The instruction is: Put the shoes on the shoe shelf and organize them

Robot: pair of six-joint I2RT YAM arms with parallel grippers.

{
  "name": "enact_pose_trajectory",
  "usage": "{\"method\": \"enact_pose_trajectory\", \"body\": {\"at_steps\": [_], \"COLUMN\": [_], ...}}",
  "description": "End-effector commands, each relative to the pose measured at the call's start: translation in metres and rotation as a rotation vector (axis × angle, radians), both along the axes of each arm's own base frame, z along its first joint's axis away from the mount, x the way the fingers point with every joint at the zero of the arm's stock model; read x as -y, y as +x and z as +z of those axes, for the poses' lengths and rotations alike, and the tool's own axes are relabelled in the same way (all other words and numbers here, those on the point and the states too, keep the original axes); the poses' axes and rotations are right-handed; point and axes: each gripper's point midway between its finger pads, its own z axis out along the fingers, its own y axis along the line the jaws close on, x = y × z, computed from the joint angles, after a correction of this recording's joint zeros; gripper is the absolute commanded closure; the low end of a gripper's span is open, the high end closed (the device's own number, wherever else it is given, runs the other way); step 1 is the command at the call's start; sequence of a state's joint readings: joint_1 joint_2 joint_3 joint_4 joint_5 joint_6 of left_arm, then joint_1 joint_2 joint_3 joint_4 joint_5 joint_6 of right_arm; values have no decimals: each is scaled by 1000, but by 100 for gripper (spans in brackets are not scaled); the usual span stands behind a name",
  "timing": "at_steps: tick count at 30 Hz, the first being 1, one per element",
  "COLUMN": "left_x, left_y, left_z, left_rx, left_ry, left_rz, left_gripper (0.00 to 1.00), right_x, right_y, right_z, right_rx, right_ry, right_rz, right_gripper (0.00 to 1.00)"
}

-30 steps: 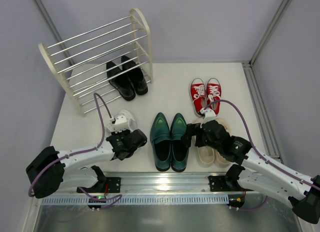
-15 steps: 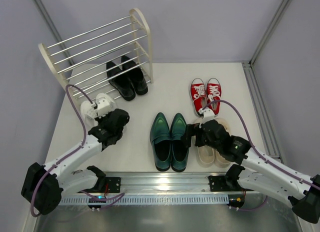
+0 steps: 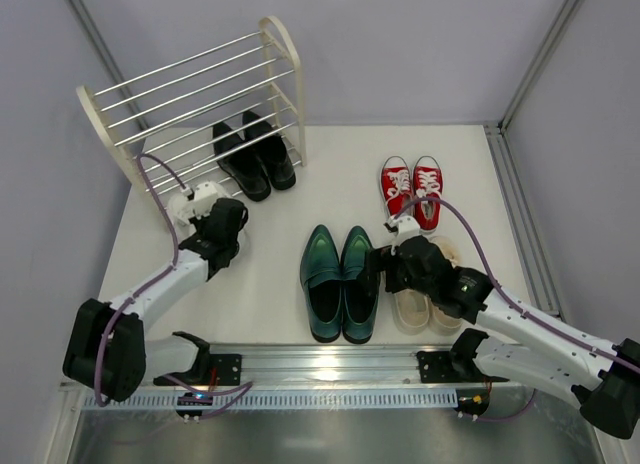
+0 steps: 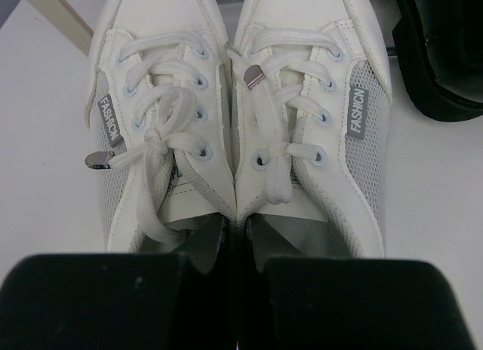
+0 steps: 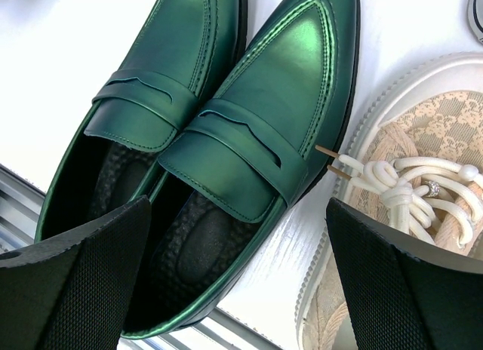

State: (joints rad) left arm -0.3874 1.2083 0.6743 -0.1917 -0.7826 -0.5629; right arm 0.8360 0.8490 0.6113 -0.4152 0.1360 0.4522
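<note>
My left gripper (image 3: 215,222) is shut on the pair of white sneakers (image 3: 193,198), pinching the two inner walls together (image 4: 240,241). The sneakers (image 4: 302,101) point toe-first at the shoe shelf (image 3: 190,94), just in front of its lowest rods. Glossy black dress shoes (image 3: 255,154) sit under the shelf's right half; one edge shows in the left wrist view (image 4: 445,56). My right gripper (image 3: 385,269) stands open (image 5: 238,244) over the right shoe of the green loafers (image 5: 249,116), its fingers on either side of it and touching nothing.
The green loafers (image 3: 340,279) lie mid-table. Beige lace-up sneakers (image 3: 425,306) lie right of them, partly under my right arm, laces in the wrist view (image 5: 423,176). Red canvas sneakers (image 3: 412,189) sit further back. A cream end frame (image 4: 60,18) shows left of the white sneakers.
My left arm has swung the white sneakers away from the loafers, left and back toward the shelf. The right arm has barely moved.
</note>
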Motion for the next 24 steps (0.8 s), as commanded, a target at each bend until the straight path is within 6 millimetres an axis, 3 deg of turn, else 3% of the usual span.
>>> {"method": "enact_pose_trajectory", "body": {"at_steps": [1,8,12,13,15,24], "left_x": [5,-19,-31,-36,-45,-57], "left_y": [43,85,107,111,119,150], "left_z": [68,76,70,64,72,78], "left_rx": [237,247,254,244,276,300], "left_ry": [-43,-10,19,21,30,152], "left_rz": [28,71,61,70,88,61], "left_gripper": [100,100,100,100,100,100], "right_x": [-7,-8,-8,-8,-8,-11], "right_y": [7,8,9,10,9,9], "right_z": [18,19,19,18,16,9], "right_rx": [51,50,51,51,42,20], "right_ry": [34,27,18,17,16,9], "right_rz": [12,26,29,31,35,46], "right_gripper": [3,2,3,3,3,3]}}
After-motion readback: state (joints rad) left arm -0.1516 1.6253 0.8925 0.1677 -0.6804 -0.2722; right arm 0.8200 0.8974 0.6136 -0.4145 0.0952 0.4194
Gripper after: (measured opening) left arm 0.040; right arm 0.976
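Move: The left hand holds the white shoes pinched together just short of the shoe shelf. The free lower-tier spot lies about 14 cm ahead, 5 cm left and some 5 cm below. The black shoes already on that tier are roughly 14 cm ahead and 12 cm right; the shelf's left side panel is about 8 cm ahead, 13 cm left. From the idle right hand the spot is some 27 cm ahead and 44 cm left. Left hand carries the still-pinched white shoes about 11 cm forward and 5 left, under the shelf's upper front rail. ##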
